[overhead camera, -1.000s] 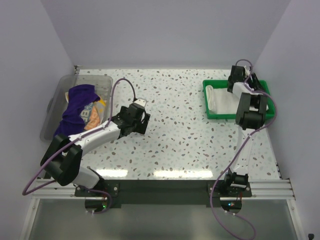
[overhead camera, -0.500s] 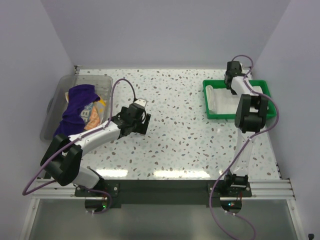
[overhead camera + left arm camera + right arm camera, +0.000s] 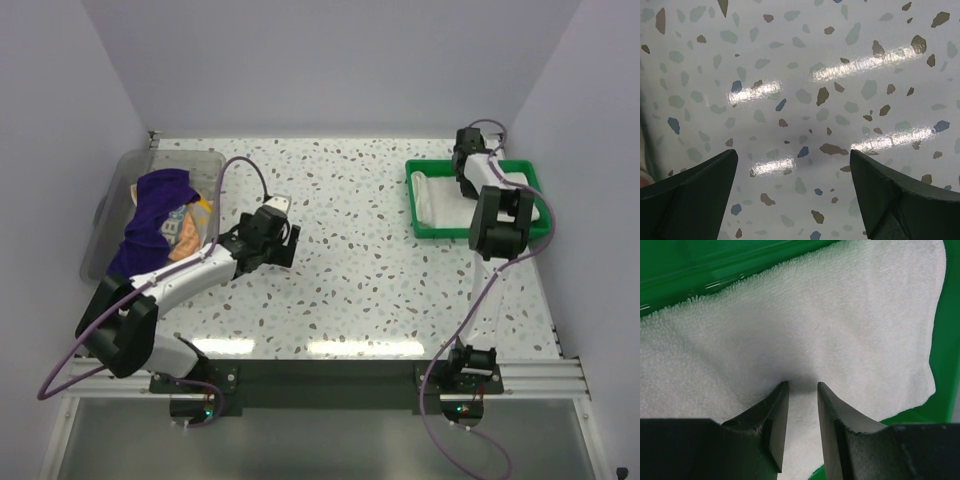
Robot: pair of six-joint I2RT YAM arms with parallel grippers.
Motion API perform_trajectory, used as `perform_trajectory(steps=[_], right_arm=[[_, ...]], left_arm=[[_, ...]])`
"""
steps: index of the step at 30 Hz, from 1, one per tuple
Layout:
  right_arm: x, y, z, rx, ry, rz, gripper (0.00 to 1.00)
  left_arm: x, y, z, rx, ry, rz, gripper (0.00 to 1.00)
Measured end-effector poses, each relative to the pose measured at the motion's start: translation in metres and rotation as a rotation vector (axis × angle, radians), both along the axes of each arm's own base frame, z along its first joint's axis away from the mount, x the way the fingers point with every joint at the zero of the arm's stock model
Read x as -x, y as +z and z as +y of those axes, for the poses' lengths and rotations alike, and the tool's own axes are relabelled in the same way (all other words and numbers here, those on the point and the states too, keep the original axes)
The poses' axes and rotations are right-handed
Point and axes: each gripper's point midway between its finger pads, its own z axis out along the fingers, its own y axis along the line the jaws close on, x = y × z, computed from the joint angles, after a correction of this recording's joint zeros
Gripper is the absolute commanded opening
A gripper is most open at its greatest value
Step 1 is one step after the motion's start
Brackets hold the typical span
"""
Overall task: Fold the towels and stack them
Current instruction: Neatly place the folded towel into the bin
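Observation:
A white towel (image 3: pixel 840 315) lies flat in the green tray (image 3: pixel 413 178) at the back right, also visible as the white towel (image 3: pixel 440 200) from above. My right gripper (image 3: pixel 803 385) points down onto it near the tray's far edge, its narrow jaws pressed onto the cloth and partly open; from above that right gripper (image 3: pixel 468 160) stands over the tray's back rim. A deep purple towel (image 3: pixel 155 210) and a pale lettered towel (image 3: pixel 188 230) lie heaped in the clear bin at the left. My left gripper (image 3: pixel 792 157) hangs wide open over bare tabletop, right of the bin.
The clear plastic bin (image 3: pixel 105 215) sits at the table's left edge, against the left wall. The green tray's wall (image 3: pixel 690 270) runs just beyond the white towel. Speckled tabletop (image 3: pixel 370 260) stretches between the two arms.
The right gripper came down and a little to the left and narrowed its jaws onto the white towel. The left arm barely shifted.

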Motion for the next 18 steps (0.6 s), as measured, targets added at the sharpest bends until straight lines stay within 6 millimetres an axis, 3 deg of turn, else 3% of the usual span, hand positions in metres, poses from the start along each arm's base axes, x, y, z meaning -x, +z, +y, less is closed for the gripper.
perform_trajectory(steps=[6,10,15,18], right_arm=[[0.002,-0.001,-0.009,-0.035,-0.029,-0.011,0.36],[0.003,0.003,-0.001,-0.105,-0.022,-0.042,0.37],[0.003,0.033,0.031,-0.269,0.012,-0.155,0.38],[-0.007,0.059,0.055,-0.361,0.050,-0.251,0.31]], left_arm=[[0.002,0.003,0.001,0.015,0.011,-0.003,1.00],[0.003,0.004,0.000,0.020,0.011,-0.005,1.00],[0.003,0.005,-0.001,0.033,0.012,-0.003,1.00],[0.003,0.005,-0.002,0.040,0.015,-0.003,1.00]])
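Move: The white folded towel already lies in the green bin, right beneath the right fingertips. Its middle is some 3 cm to the left of that hand, about level fore and aft, and 2 cm below. The bin's far wall stands roughly 8 cm ahead, its middle 3 cm to the left; the right wall stands about 12 cm to the right, level with the hand. From the left hand, the towel lies about 46 cm to the right, 10 cm ahead and 6 cm below. Ease the right fingertips about a centimetre to the right, low on the towel. Then lift them off, up and to the left by some 6 cm each way, over the towel towards its left part. On the way, swing the right-slanting fingers about 25 degrees to point more nearly straight down, and leave them about a third open. ##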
